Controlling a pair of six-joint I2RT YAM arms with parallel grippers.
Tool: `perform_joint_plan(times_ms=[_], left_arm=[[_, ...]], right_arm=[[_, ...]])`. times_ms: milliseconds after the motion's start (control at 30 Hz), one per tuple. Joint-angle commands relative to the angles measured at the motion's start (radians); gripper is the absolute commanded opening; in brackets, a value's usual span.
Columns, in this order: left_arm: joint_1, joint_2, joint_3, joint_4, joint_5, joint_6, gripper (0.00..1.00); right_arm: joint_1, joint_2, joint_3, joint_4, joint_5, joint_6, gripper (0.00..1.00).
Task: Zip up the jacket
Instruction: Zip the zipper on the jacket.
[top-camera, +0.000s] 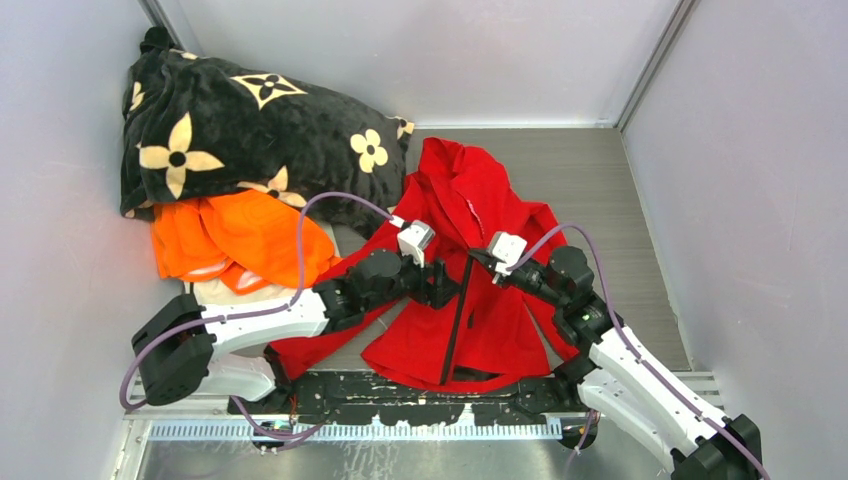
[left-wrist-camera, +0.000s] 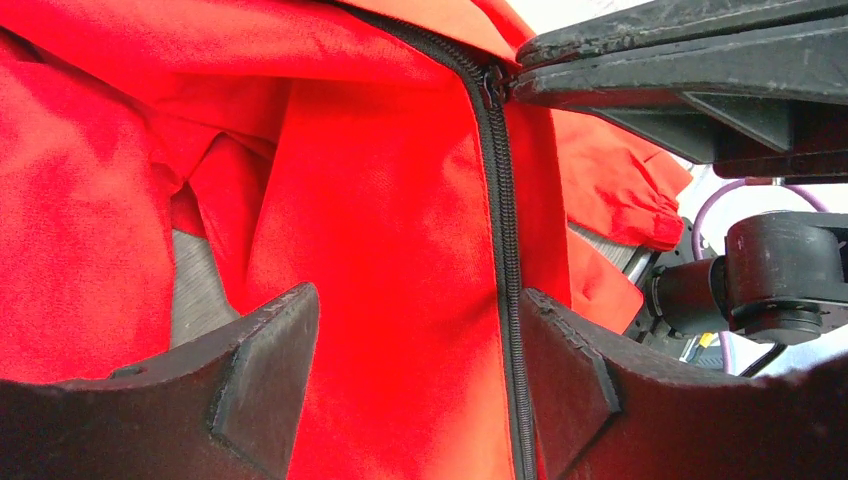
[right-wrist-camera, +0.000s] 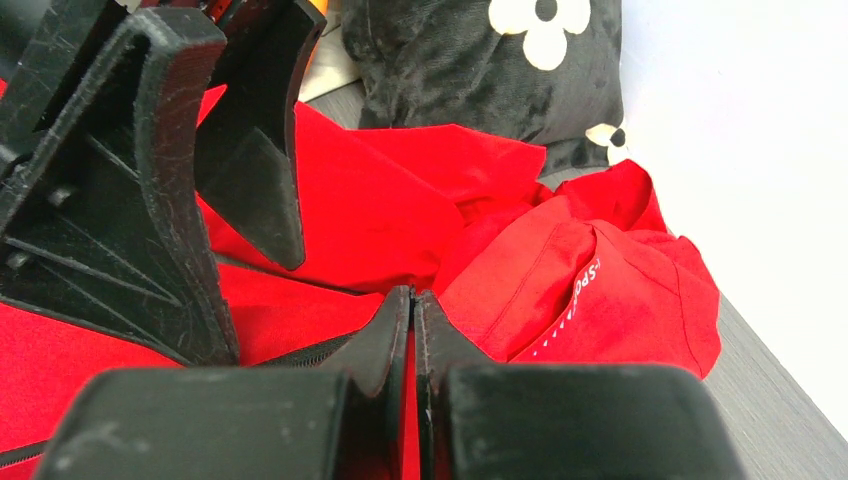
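The bright red jacket (top-camera: 500, 325) lies spread on the table in front of both arms, and its dark zip (top-camera: 455, 335) runs down its middle to the hem. My left gripper (top-camera: 449, 288) is open. In the left wrist view its jaws (left-wrist-camera: 415, 340) straddle red fabric, with the closed zip (left-wrist-camera: 508, 260) beside the right finger. My right gripper (top-camera: 479, 258) is shut at the top of the zip, its tips meeting the slider (left-wrist-camera: 491, 85). In the right wrist view (right-wrist-camera: 413, 300) the jaws are pressed together over red cloth, and the jacket's white lettering (right-wrist-camera: 580, 290) shows to the right.
A black flower-patterned blanket (top-camera: 230, 120) is piled at the back left, with an orange garment (top-camera: 235, 235) in front of it. Grey walls close in left, back and right. Bare grey table (top-camera: 610, 190) shows right of the jacket. Purple cables loop over both arms.
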Motion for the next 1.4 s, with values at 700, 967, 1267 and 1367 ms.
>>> perform_joint_plan(times_ms=[700, 967, 1267, 1367], left_arm=[[0.023, 0.111, 0.077, 0.188, 0.057, -0.057, 0.52], [0.023, 0.135, 0.073, 0.231, 0.114, -0.105, 0.53], [0.029, 0.168, 0.063, 0.308, 0.115, -0.145, 0.28], [0.036, 0.172, 0.058, 0.325, 0.141, -0.153, 0.01]], right_arm=[[0.021, 0.025, 0.068, 0.104, -0.023, 0.047, 0.01], [0.024, 0.062, 0.086, 0.118, -0.03, 0.045, 0.01], [0.031, 0.097, 0.108, 0.125, -0.04, 0.014, 0.01], [0.032, 0.102, 0.114, 0.124, -0.037, -0.009, 0.01]])
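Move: The zip band just below the slider lies about 4 cm to the left gripper's right, 2 cm ahead and roughly level. The slider, its pull held in the shut right fingertips, is some 6 cm ahead, 5 cm to the right and 3 cm above the left hand; the white lettering on the chest is about 15 cm ahead and 5 cm right. From the right hand the grasp spot lies some 5 cm back, 2 cm left and 4 cm lower. Dip the open left gripper about 1 cm, then take it some 4 cm right to the zip band just below the slider, rising again as the wrist rolls about 10 degrees, and close the fingers nearly shut on the red cloth beside the teeth. Keep the right fingers shut on the slider's pull, easing them 1.5 cm left and slightly forward. ##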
